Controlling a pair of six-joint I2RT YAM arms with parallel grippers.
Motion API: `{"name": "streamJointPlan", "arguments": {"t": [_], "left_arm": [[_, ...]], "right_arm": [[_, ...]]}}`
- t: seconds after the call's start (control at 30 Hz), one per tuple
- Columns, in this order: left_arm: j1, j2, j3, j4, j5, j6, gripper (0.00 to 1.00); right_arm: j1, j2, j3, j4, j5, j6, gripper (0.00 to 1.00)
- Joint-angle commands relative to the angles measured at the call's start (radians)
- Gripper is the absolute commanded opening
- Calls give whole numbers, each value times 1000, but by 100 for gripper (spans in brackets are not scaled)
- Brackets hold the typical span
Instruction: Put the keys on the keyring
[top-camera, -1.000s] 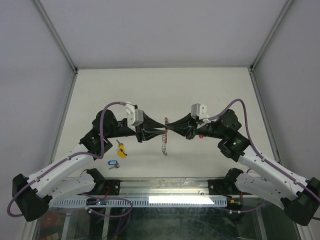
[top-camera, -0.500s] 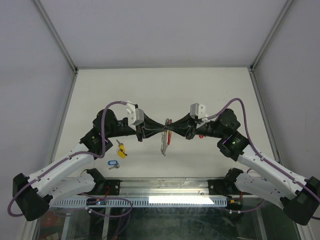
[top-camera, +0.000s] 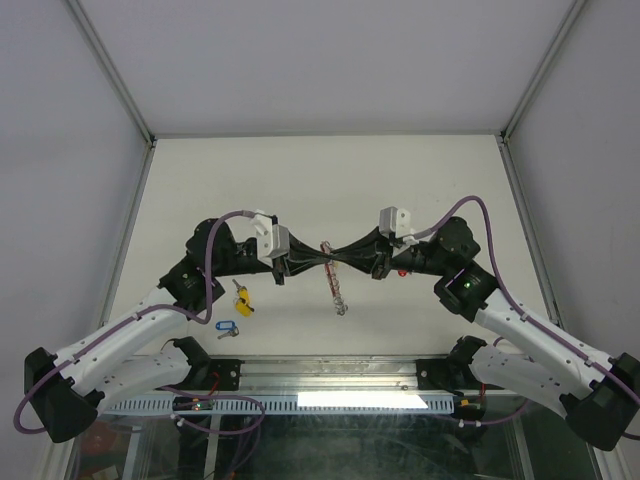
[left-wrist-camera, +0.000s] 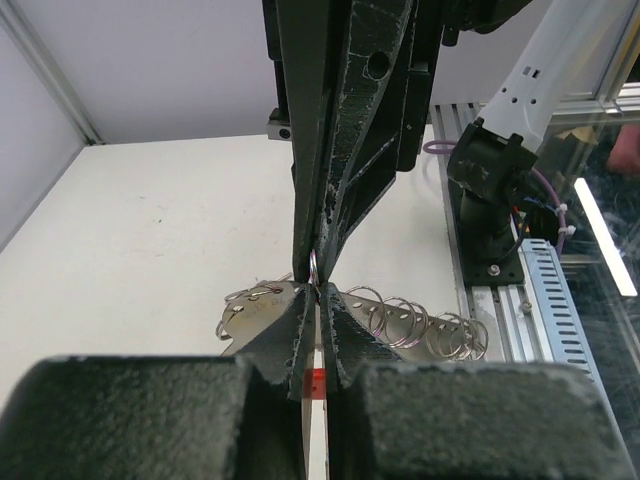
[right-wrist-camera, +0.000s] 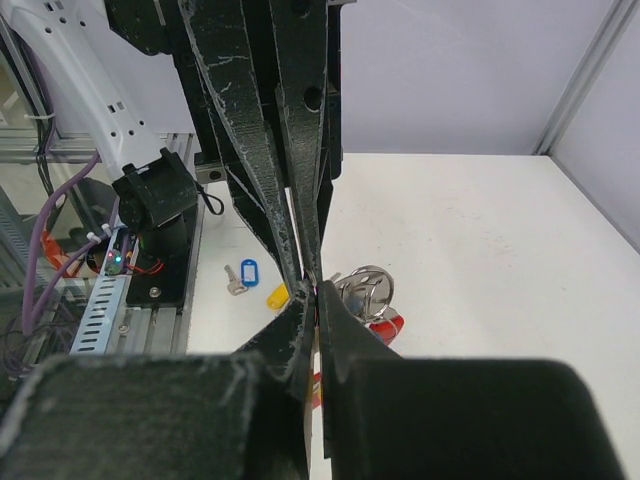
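Observation:
Over the middle of the table my left gripper and right gripper meet tip to tip. Both are shut on the top of the keyring, which hangs below them. In the left wrist view my left gripper pinches the keyring's silver strip of rings, and a red piece shows between the fingers. The right gripper pinches the same spot, with the keyring's rings just beyond. A yellow-tagged key and a blue-tagged key lie on the table by the left arm.
A small red object lies under the right arm. The blue-tagged key and yellow-tagged key also show in the right wrist view. Frame posts and a metal rail border the white table.
The left gripper has closed on the keyring next to the right one. The hanging keyring has turned and its lower end has swung a little to the right.

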Motion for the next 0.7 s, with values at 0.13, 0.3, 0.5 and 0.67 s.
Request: {"name": "streamJointPlan", "arguments": {"t": [0.13,0.3,0.5,0.67], "left_arm": [[-12,7,70,-27,50,154,0],[-12,4,71,-58,37,220,0],[-13,14,67,-64,41,240,0],[-11,9,57,-64,33,249,0]], "right_arm": [[8,0,38,29,-31,-9,6],[8,-20,42,-31,-17,-50,20],[8,-60,37,-95,26,-115,26],[8,-113,16,-155,50,-193,26]]}}
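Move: The keyring's small wire ring is right at both my hands' fingertips, pinched between the facing grippers. The grey keyring body hangs from it, its middle roughly 4 cm below and 4 cm back towards me. From my right hand, the loose red key tag lies on the table about 9 cm ahead, 16 cm right and 29 cm down; the yellow keys lie some 3 cm ahead, 21 cm left, also 29 cm down. I let the ring go with my right hand: its fingers open about a quarter of their range while both hands sink together, then it backs off about 1 cm to the right, clear of the wire. My left hand stays shut on the ring, sinking some 1.5 cm and turning about 10 degrees, mostly a roll about its fingers. ##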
